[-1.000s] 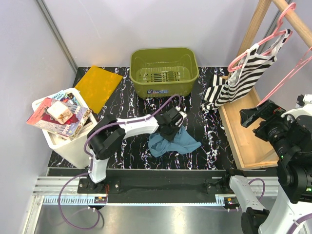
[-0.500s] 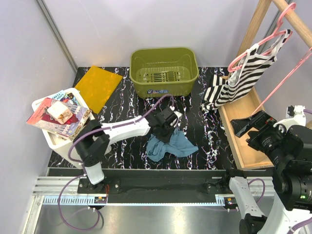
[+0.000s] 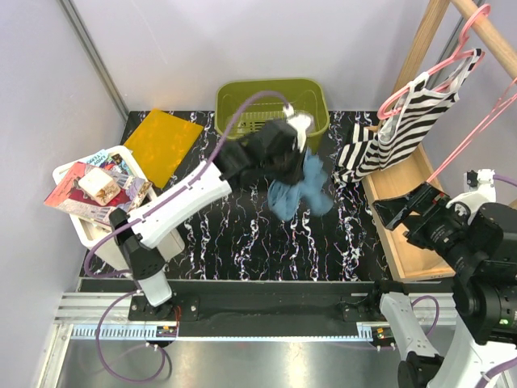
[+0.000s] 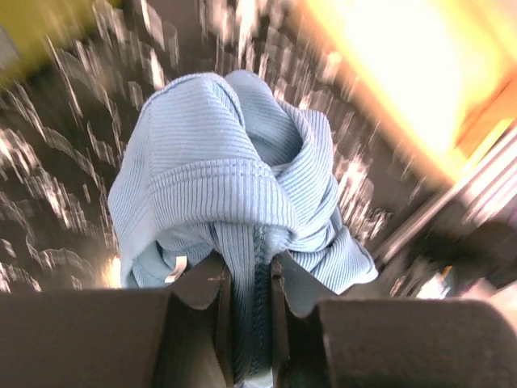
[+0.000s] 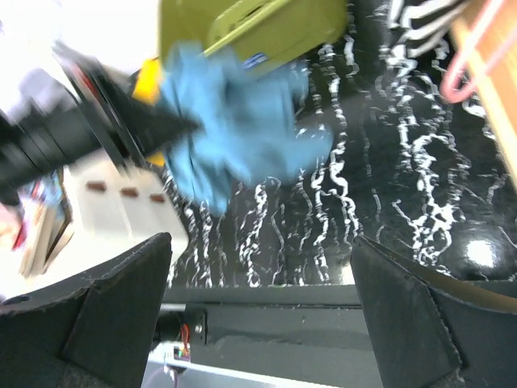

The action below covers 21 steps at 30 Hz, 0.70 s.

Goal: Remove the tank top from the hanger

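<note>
The black-and-white striped tank top hangs from a pink hanger on the wooden rack at the right; its hem shows in the right wrist view. My left gripper is raised over the table near the green basket. It is shut on a blue ribbed garment, which bunches below the fingers and dangles. My right gripper hangs open over the rack's base, below the tank top, with nothing between its fingers. It looks toward the blue garment.
A green basket stands at the back centre. A yellow sheet lies at the back left. A white bin of books stands at the left edge. A second pink hanger hangs on the rack above its wooden base.
The left arm has lifted the blue garment off the table and swung it back toward the basket. The right gripper has drifted slightly left and stays open.
</note>
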### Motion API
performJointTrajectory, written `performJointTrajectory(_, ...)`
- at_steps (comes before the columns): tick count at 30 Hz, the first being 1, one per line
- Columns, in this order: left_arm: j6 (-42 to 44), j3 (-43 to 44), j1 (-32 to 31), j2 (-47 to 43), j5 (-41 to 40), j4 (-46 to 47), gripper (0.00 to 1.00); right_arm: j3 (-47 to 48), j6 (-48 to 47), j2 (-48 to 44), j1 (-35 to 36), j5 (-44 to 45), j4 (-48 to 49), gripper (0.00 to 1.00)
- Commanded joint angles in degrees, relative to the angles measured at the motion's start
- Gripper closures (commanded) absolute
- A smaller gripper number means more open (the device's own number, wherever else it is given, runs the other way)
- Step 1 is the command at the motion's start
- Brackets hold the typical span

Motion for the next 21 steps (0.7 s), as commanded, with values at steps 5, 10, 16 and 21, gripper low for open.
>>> performJointTrajectory(5, -0.48, 25.17, 4.66, 7.12, -5.5, 2.08, 1.0, 7.65, -4.3, 1.72, 3.62, -2.46, -7.16, 0.0)
performJointTrajectory(10, -2.83, 26.33, 11.69, 8.7, -1.54, 11.12, 1.0, 14.86, -6.15, 5.4, 3.8, 2.8, -8.93, 0.0)
performJointTrajectory(16, -14.95, 19.92, 23.64, 11.25, 11.02, 29.75, 1.0, 20.4, -7.37, 7.7, 3.8, 6.59, -13.15, 0.0)
performJointTrajectory(21, -17.26, 25.34, 27.52, 20.73, 12.79, 35.13, 1.0, 22.06, -6.5, 8.66, 3.8, 8.7, -14.64, 0.0)
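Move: The left hand already holds the blue tank top; the green basket's middle lies about 30 cm ahead, 4 cm to its left and 20 cm below. The striped top hangs some 20 cm ahead and 32 cm to the right, at about hand height; the yellow folder lies around 30 cm ahead, 38 cm left and 27 cm below. From the right hand the basket is roughly 45 cm ahead, 23 cm left and 32 cm below. Left hand lifts the pinched blue tank top, then swings it forward 24 cm towards the basket; right rises 8 cm. ##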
